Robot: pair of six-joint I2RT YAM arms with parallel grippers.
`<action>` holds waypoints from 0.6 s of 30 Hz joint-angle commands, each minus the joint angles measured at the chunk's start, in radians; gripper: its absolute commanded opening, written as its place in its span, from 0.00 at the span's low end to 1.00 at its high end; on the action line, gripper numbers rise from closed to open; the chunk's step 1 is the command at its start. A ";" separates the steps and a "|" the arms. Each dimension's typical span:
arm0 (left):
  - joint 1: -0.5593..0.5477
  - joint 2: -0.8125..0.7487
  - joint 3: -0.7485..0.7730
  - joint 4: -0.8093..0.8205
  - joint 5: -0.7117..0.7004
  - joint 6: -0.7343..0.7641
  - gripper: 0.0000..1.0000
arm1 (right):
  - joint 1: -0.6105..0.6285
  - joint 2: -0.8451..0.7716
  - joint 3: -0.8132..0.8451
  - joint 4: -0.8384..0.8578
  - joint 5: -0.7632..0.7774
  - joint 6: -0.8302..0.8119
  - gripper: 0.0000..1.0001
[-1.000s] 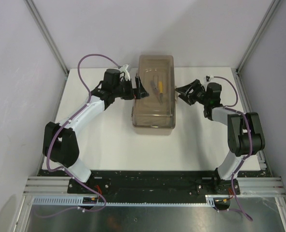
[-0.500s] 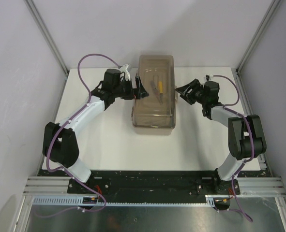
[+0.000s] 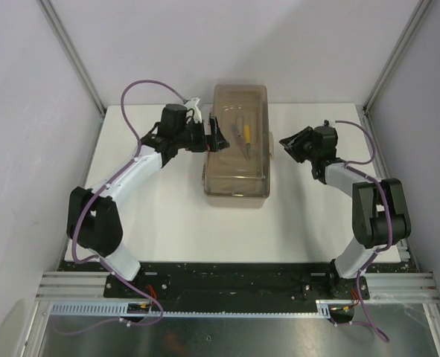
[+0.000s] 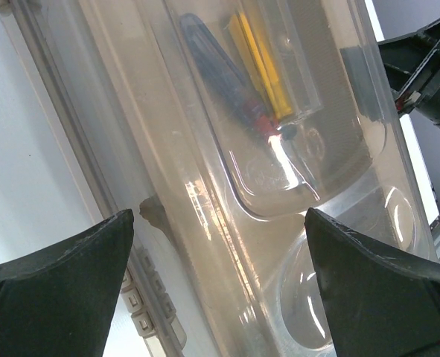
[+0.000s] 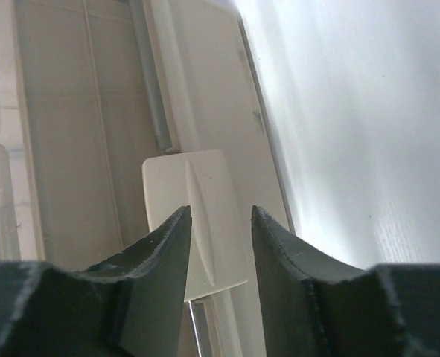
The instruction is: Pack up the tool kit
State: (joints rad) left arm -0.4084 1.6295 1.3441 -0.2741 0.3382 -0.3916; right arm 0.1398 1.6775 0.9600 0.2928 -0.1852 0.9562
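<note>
The beige toolbox stands at the table's middle back with its translucent brownish lid down. Through the lid I see a yellow-handled tool and a darker tool beside it. My left gripper is open at the box's left side. In the left wrist view my left gripper spans the lid edge, with yellow and blue-red tools under the lid. My right gripper is a little right of the box, apart from it. In the right wrist view my right gripper stands slightly open and empty, facing the box's cream latch.
The white table runs left, right and in front of the box. Grey walls and metal corner posts close in the sides and back. Purple cables loop above both arms.
My right gripper has drawn back to the right, away from the box, and its jaws have narrowed. The left arm and the toolbox have not moved.
</note>
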 commanded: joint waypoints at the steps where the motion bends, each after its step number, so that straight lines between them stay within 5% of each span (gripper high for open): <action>1: -0.002 0.069 0.002 -0.162 -0.102 0.080 0.99 | -0.016 0.049 0.051 -0.014 -0.019 0.003 0.37; 6: -0.002 0.093 0.025 -0.175 -0.067 0.070 0.96 | -0.006 0.133 0.120 -0.056 -0.098 -0.043 0.22; 18: -0.002 0.098 0.047 -0.194 -0.122 0.090 0.96 | 0.000 0.247 0.270 -0.163 -0.173 -0.137 0.19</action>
State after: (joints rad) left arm -0.4065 1.6855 1.3983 -0.2897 0.2939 -0.3916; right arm 0.1356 1.8870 1.1507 0.1719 -0.2981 0.8791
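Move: The latch on the toolbox's right side is roughly 3 cm to the right hand's left, 1 cm farther out and some 5 cm lower. The middle of the closed toolbox lies about 12 cm to that hand's left, nearly level fore and aft and around 5 cm below; the yellow screwdriver under the clear lid is 9 cm left and 1 cm ahead. For the left hand, over the lid's left edge, the latch is about 14 cm right, level fore and aft, 12 cm down. The right hand sinks about 4 cm beside the toolbox's right wall, easing forward and left by a couple of centimetres each towards the latch, while the half-open fingers draw together to about a fifth and the wrist tips down and turns counter-clockwise by some 5–10 degrees. The descent stops about two-thirds of the way through and the hand then slides level, ending with its fingertips close by the latch, touch not settled, while the left hand, still wide open at the lid's left edge, eases forward nearly 2 cm. ##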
